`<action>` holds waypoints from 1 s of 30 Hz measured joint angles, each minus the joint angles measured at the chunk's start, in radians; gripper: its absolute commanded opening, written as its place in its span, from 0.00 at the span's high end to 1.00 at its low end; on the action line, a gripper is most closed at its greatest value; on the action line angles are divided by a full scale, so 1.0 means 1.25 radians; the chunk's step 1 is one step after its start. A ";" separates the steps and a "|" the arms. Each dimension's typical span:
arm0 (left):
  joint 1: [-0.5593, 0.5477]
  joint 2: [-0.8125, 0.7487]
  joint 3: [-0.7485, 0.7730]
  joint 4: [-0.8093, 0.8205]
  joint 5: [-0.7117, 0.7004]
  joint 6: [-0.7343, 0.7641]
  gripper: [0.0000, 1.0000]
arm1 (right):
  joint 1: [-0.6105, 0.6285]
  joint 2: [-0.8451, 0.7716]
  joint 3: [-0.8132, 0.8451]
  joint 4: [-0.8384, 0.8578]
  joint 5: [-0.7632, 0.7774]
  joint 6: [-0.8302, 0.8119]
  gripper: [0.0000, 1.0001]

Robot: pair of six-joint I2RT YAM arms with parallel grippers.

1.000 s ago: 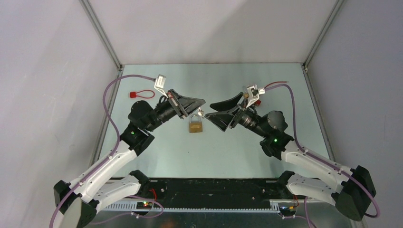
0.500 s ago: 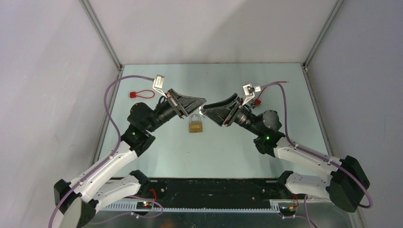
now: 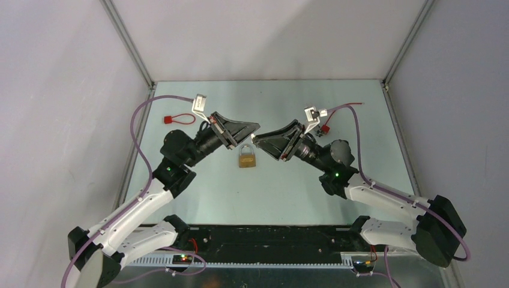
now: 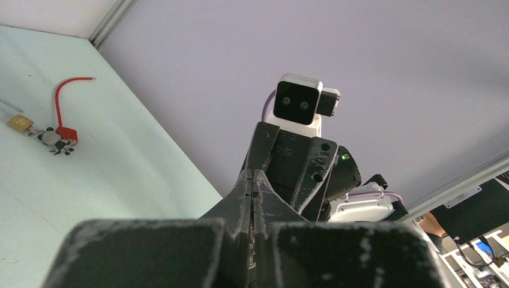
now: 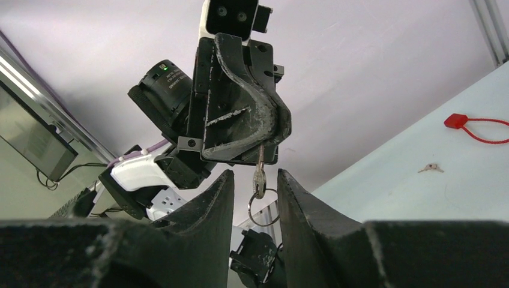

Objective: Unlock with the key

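The key (image 5: 259, 176) is thin and silvery, with a wire ring (image 5: 262, 207) hanging from its head. Its blade is pinched in my left gripper (image 5: 262, 150), which is shut and held above the table. My right gripper (image 5: 255, 175) faces it, its jaws apart on either side of the key head and ring, with a gap on each side. In the top view the left gripper (image 3: 256, 128) and right gripper (image 3: 256, 139) meet tip to tip just above the brass padlock (image 3: 246, 158), which lies flat on the table. The left wrist view shows closed fingertips (image 4: 255, 180) and the right gripper beyond them.
A red tag with a wire loop (image 3: 174, 119) lies at the back left. Another red tag (image 3: 327, 127) with a small brass piece (image 4: 20, 123) lies at the back right. A loose pair of small keys (image 5: 431, 168) rests on the table. Metal frame posts (image 3: 129, 45) edge the table.
My right arm has shifted only slightly at the left gripper's tip, and its jaws have narrowed from wide open to stand close around the hanging key. The left arm has held still.
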 measured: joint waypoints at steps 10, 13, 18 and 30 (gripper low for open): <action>-0.001 -0.002 0.000 0.001 -0.002 0.000 1.00 | 0.006 0.010 0.000 -0.004 0.003 0.001 0.81; -0.001 -0.007 -0.003 0.002 -0.006 0.000 1.00 | 0.007 0.010 0.000 -0.006 0.004 -0.001 0.96; -0.001 -0.019 -0.017 0.009 -0.018 0.004 1.00 | 0.009 0.007 0.000 -0.020 0.013 -0.002 1.00; 0.024 -0.091 -0.040 -0.106 -0.117 0.078 0.37 | 0.010 -0.074 -0.023 -0.146 0.062 -0.043 1.00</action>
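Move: The key, still held out in the left fingertips, has its middle roughly 2 cm ahead, 1 cm left and 1 cm above the right hand, whose half-open fingers already flank its ring end. From the left hand it lies about 1 cm back and 1 cm to the right, 1 cm below. The brass padlock stands on the table some 33 cm below the right hand, about 7 cm ahead and 3 cm left of it. Right fingers pinch the key's ring end; left fingers then open, release it and draw leftward about 3 cm. ##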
